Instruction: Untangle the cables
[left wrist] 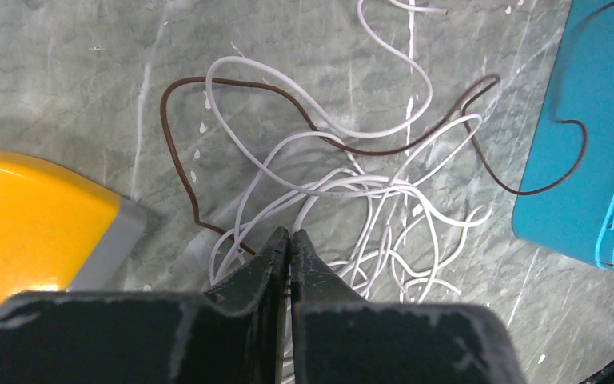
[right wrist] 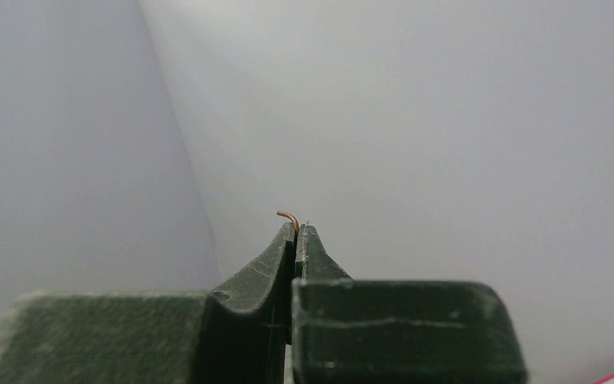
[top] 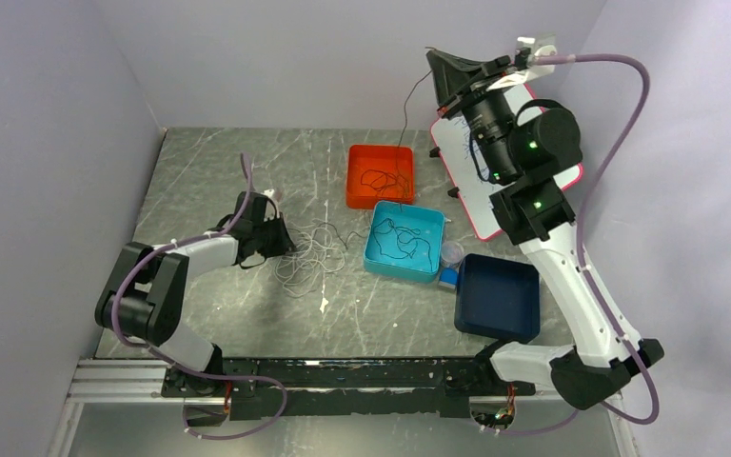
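A tangle of thin white cables (left wrist: pixel 368 192) lies on the grey table, with one brown cable (left wrist: pixel 184 160) looped through it and running to the teal tray (left wrist: pixel 560 96). My left gripper (left wrist: pixel 289 232) sits low at the tangle's near edge (top: pixel 284 238), shut, with a white strand in the slit between its fingers. My right gripper (right wrist: pixel 297 226) is raised high at the back (top: pixel 433 59), shut on a thin brown cable whose end (right wrist: pixel 288 214) curls out past the tips. That cable (top: pixel 405 114) hangs down to the orange tray (top: pixel 357 157).
Dark cable loops lie in the orange tray and in the teal tray (top: pixel 433 224). A dark blue tray (top: pixel 498 297) and a pink-rimmed white board (top: pixel 457 152) stand at the right. A yellow and grey object (left wrist: pixel 32 224) lies left of my left gripper.
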`<state>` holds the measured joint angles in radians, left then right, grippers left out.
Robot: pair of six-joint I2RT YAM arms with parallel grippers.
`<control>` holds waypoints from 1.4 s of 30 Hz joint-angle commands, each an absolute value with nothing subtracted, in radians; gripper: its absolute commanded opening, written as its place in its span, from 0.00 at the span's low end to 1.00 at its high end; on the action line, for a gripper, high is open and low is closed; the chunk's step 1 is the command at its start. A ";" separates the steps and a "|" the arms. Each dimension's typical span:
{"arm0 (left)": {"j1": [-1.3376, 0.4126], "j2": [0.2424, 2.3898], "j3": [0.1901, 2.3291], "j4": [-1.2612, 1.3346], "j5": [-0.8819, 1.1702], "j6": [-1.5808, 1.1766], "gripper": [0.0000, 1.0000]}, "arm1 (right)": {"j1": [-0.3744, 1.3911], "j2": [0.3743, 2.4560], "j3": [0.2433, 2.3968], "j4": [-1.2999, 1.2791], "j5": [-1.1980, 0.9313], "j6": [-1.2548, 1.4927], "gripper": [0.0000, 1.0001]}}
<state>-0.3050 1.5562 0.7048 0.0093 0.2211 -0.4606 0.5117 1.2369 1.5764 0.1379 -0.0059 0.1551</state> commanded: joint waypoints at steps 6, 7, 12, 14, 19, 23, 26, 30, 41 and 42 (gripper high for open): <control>-0.309 1.531 0.716 0.004 0.174 -0.479 0.07 | 0.505 1.196 1.625 0.148 0.009 0.098 0.00; -0.307 1.517 0.711 -0.003 0.150 -0.488 0.07 | 0.505 1.197 1.621 0.148 0.004 0.097 0.00; -0.296 1.400 0.672 -0.062 0.019 -0.551 0.07 | 0.505 1.192 1.594 0.146 0.010 0.098 0.00; -0.287 1.345 0.657 -0.085 -0.027 -0.571 0.07 | 0.506 1.191 1.586 0.140 0.012 0.095 0.00; -0.250 1.227 0.661 -0.172 -0.141 -0.605 0.07 | 0.506 1.174 1.563 0.119 0.028 0.083 0.00; -0.232 1.161 0.689 -0.185 -0.129 -0.558 0.26 | 0.505 1.145 1.528 0.098 0.043 0.079 0.00; -0.232 1.149 0.747 -0.231 -0.135 -0.524 0.47 | 0.506 1.124 1.511 0.070 0.059 0.070 0.00; -0.232 1.137 0.834 -0.253 -0.102 -0.430 0.61 | 0.506 1.093 1.483 0.053 0.086 0.062 0.00; -0.388 1.413 1.045 -0.195 0.233 -0.221 0.74 | 0.506 1.065 1.435 0.017 0.116 0.065 0.00; -0.414 1.446 1.064 -0.185 0.250 -0.214 0.74 | 0.506 1.063 1.432 0.014 0.121 0.065 0.00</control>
<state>-0.3119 1.3540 1.0092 -0.2115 0.1089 -0.2981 0.5114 1.0779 1.4475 0.0326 0.0959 0.0715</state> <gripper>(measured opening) 0.738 0.016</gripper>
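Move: The left hand is low, its nearly shut fingers on the white cables at the tangle's rear-left part. The tangle's middle is about 3 cm to its right and 2 cm back, the yellow block roughly 7 cm left and 2 cm ahead, and the teal bin some 24 cm right and 1 cm ahead. The right hand holds the brown cable high: the tangle is about 20 cm left, 3 cm back and 57 cm below, the teal bin almost straight below (1 cm right, level with it, 56 cm down), and the orange bin 19 cm ahead, 3 cm left and 56 cm down. The left hand keeps its pinch on the white cables and carries them left and up, about 8 cm each way, towards the yellow block, turning some 20 degrees counter-clockwise, then opens wide, lets go and climbs on, swinging back right and a little forward with its fingers tilting up. The right hand keeps the brown cable pinched high up: it first eases back and up a few centimetres, then sinks about 5 cm and drifts right. ##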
